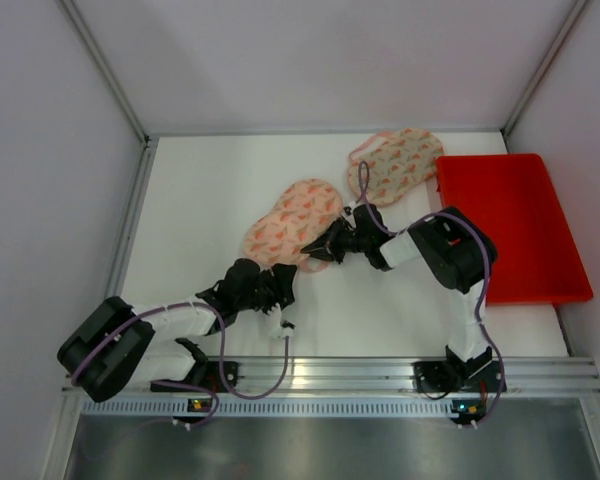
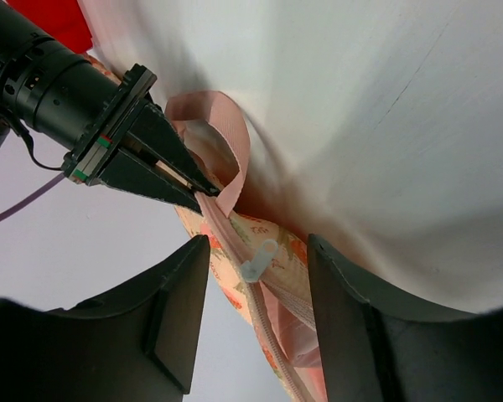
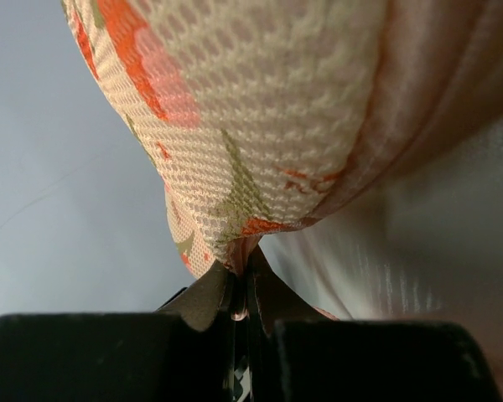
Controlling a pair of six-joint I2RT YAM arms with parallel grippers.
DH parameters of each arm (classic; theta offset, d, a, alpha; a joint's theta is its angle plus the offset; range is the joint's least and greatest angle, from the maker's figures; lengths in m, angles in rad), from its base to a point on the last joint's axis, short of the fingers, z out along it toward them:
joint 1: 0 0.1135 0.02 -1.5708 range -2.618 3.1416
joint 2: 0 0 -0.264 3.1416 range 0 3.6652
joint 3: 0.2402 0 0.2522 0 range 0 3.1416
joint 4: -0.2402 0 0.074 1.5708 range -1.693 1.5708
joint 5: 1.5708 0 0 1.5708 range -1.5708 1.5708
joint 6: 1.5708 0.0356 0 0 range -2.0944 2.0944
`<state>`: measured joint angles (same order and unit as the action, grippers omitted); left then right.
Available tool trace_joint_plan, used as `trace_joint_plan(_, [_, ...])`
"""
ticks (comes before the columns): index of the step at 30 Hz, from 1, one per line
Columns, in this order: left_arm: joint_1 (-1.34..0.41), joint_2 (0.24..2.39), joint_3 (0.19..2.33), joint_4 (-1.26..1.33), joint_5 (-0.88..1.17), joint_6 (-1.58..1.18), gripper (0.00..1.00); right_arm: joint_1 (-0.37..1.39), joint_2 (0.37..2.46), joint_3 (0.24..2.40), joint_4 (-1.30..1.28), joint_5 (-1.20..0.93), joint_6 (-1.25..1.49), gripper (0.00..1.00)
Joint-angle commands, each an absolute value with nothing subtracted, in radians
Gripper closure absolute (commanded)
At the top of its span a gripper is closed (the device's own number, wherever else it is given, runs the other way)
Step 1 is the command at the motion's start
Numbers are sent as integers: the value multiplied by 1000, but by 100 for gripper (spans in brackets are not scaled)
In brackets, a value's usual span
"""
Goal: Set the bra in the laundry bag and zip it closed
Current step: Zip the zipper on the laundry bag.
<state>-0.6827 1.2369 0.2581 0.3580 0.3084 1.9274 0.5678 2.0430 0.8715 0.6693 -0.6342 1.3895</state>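
The laundry bag (image 1: 292, 222), a peach mesh pouch with an orange print, lies mid-table. My right gripper (image 1: 318, 247) is shut on the bag's edge by its pink ribbon loop (image 2: 228, 138). The right wrist view shows mesh bulging above the pinched tips of the right gripper (image 3: 241, 280). My left gripper (image 2: 258, 244) is open, one finger on each side of the pale zipper pull (image 2: 259, 261) without touching it. The zipper (image 2: 272, 343) gapes a little near the slider and shows pink lining. The bra is hidden.
A second pouch-like piece (image 1: 398, 163) of the same printed fabric, with a pink strap loop, lies behind the bag. A red tray (image 1: 515, 225) sits at the right edge of the table. Walls enclose the table on the left, back and right.
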Motion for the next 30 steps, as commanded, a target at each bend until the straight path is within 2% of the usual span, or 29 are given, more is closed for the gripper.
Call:
trace_joint_plan(1, [-678, 1226, 261, 365, 322, 1957, 44, 584, 2060, 897, 730, -647, 1394, 100])
trace_joint_plan(12, [-667, 1328, 310, 472, 314, 1950, 48, 584, 2063, 900, 732, -646, 1397, 100])
trace_joint_plan(20, [-664, 1292, 295, 468, 356, 1959, 58, 584, 2065, 899, 733, -650, 1397, 100])
trace_joint_plan(25, [-664, 1252, 288, 430, 376, 1960, 60, 584, 2066, 899, 736, -650, 1397, 100])
trace_joint_plan(27, [-664, 1236, 288, 400, 383, 1968, 62, 584, 2066, 899, 733, -647, 1399, 100])
trace_joint_plan(30, [-664, 1226, 293, 359, 384, 1973, 71, 584, 2066, 900, 733, -647, 1399, 100])
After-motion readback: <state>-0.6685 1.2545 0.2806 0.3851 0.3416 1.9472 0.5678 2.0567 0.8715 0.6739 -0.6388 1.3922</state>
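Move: The left hand's half-open fingers already straddle the zipper pull, which lies about 1 cm ahead, 1 cm right and 1 cm below. The right fingertips, still pinching the bag's zipper end, are some 4 cm ahead and 3 cm right of the left hand. The bag body lies about 11 cm straight ahead and 4 cm lower. From the right hand, the pull is roughly 3 cm back, 2 cm left. Left hand dips about 1 cm forward and down, then rises 2 cm, fingers closing partway around the zipper pull. ##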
